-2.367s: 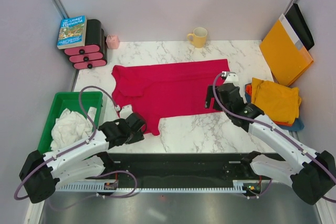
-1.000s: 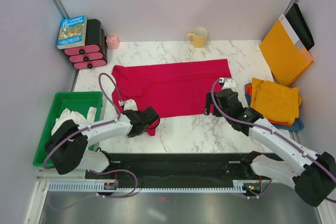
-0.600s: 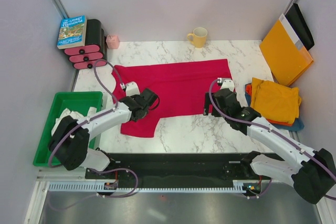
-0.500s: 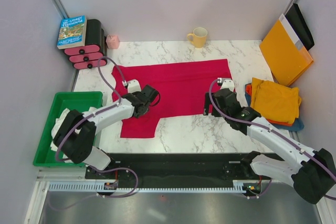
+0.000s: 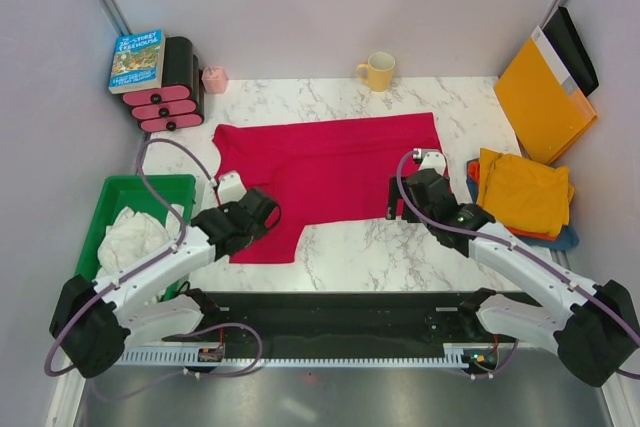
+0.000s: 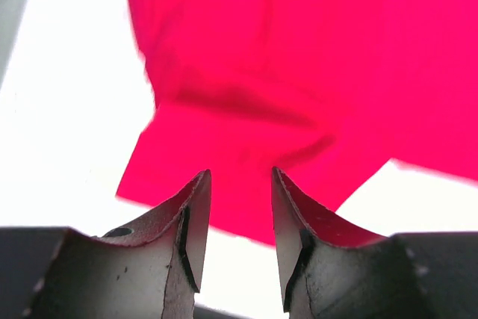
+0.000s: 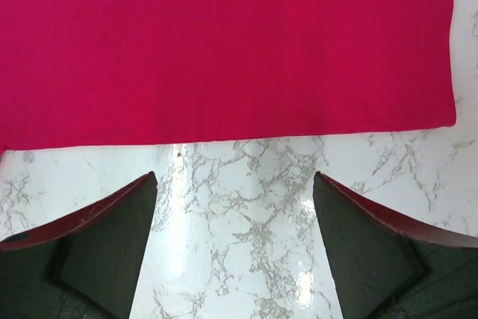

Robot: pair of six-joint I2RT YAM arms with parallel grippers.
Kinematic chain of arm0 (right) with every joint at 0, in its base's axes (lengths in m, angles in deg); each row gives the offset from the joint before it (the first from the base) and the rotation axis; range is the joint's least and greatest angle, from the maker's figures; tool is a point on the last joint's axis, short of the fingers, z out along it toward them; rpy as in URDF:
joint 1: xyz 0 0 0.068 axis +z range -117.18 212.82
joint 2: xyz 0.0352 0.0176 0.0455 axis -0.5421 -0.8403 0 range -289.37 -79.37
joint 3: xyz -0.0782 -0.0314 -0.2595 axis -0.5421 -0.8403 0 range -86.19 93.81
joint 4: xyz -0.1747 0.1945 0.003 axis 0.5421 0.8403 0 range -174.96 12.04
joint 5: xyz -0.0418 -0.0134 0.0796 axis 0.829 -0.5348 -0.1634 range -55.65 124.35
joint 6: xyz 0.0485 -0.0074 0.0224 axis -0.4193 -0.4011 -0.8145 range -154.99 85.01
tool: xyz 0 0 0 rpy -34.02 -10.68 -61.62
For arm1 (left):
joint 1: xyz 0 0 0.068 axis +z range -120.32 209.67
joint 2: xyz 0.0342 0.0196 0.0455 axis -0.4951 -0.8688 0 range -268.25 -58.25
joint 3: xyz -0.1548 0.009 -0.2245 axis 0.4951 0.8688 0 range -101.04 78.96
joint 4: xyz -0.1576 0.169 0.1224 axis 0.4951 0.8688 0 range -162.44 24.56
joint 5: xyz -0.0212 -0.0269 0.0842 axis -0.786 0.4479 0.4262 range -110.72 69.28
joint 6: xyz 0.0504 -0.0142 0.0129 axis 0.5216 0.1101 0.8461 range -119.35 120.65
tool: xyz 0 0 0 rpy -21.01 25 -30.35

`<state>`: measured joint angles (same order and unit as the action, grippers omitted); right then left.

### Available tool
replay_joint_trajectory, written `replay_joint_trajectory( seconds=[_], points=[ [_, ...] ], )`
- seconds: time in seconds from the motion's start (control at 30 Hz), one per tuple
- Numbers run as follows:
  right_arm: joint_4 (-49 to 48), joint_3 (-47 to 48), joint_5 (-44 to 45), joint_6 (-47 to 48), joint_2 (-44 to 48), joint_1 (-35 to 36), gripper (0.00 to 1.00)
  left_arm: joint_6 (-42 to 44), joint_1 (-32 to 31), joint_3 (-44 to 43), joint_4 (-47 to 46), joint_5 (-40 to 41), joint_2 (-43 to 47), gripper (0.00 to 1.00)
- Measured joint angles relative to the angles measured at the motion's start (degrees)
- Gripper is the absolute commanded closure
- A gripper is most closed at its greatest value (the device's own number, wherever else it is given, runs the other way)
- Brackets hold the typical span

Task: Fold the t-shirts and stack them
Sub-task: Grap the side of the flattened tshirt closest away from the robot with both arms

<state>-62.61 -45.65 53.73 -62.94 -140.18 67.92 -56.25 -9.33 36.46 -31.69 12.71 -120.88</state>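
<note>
A crimson red t-shirt (image 5: 335, 167) lies spread flat on the marble table, with one sleeve (image 5: 265, 242) sticking out at its near left. My left gripper (image 5: 266, 211) hovers over that sleeve; in the left wrist view it (image 6: 239, 178) is open a little, with nothing between the fingers and the red sleeve (image 6: 224, 147) below. My right gripper (image 5: 400, 203) is at the shirt's near right hem. In the right wrist view it (image 7: 233, 184) is wide open over bare marble, just short of the hem (image 7: 239, 136). A folded mustard-yellow shirt (image 5: 525, 190) tops a stack at the right, with orange-red and blue cloth (image 5: 566, 239) under it.
A green bin (image 5: 112, 197) at the left holds white cloth (image 5: 130, 242). An orange-yellow envelope (image 5: 543, 97) leans at the back right. A yellow mug (image 5: 378, 71) stands at the back. A book (image 5: 137, 60) lies on black and pink drawers (image 5: 168, 97), beside a small pink object (image 5: 214, 79).
My left gripper has risen a little and moved slightly toward the back, over the sleeve that lies flat at the near left. The right arm has barely moved.
</note>
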Motion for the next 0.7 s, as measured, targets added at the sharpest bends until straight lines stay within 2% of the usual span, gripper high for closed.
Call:
replay_joint_trajectory(
  seconds=[0.1,0.23,0.7],
  points=[
    [-1.1,-0.5,0.0,-0.4,-0.4,0.0,0.07,-2.5,-2.3,4.2,3.0,-1.2,1.7,0.55],
    [-1.9,-0.7,-0.4,-0.8,-1.9,0.0,0.07,-5.1,-2.6,8.4,5.9,-2.6,-0.9,0.54],
    [-2.2,-0.8,-0.9,-0.8,-1.7,0.0,0.07,-8.7,-2.5,8.4,5.4,-3.4,-9.6,0.53]
  ],
)
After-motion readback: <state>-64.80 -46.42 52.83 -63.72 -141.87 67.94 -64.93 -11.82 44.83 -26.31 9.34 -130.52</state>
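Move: The left hand hovers above the red t-shirt's near-left sleeve. The sleeve's near hem, by its outer corner, lies about 6 cm back, 3 cm to the left and 9 cm below. The middle of the shirt's body is some 10 cm ahead and 13 cm to the right, while the green bin's middle sits roughly 22 cm to the left and 3 cm back. From the right hand, that sleeve hem is about 27 cm to the left, 7 cm back and 11 cm down. Down and back together, with a little to its left, the left hand swoops off the sleeve's upper part to the sleeve's near hem, close by the outer corner. It sinks about 8 cm and draws back some 6 cm; the pull back comes early and fast, then it eases almost straight down. The wrist tips the fingers about 20 degrees nearer to vertical and they stay half open, ending astride the hem line; contact can't be made out. ##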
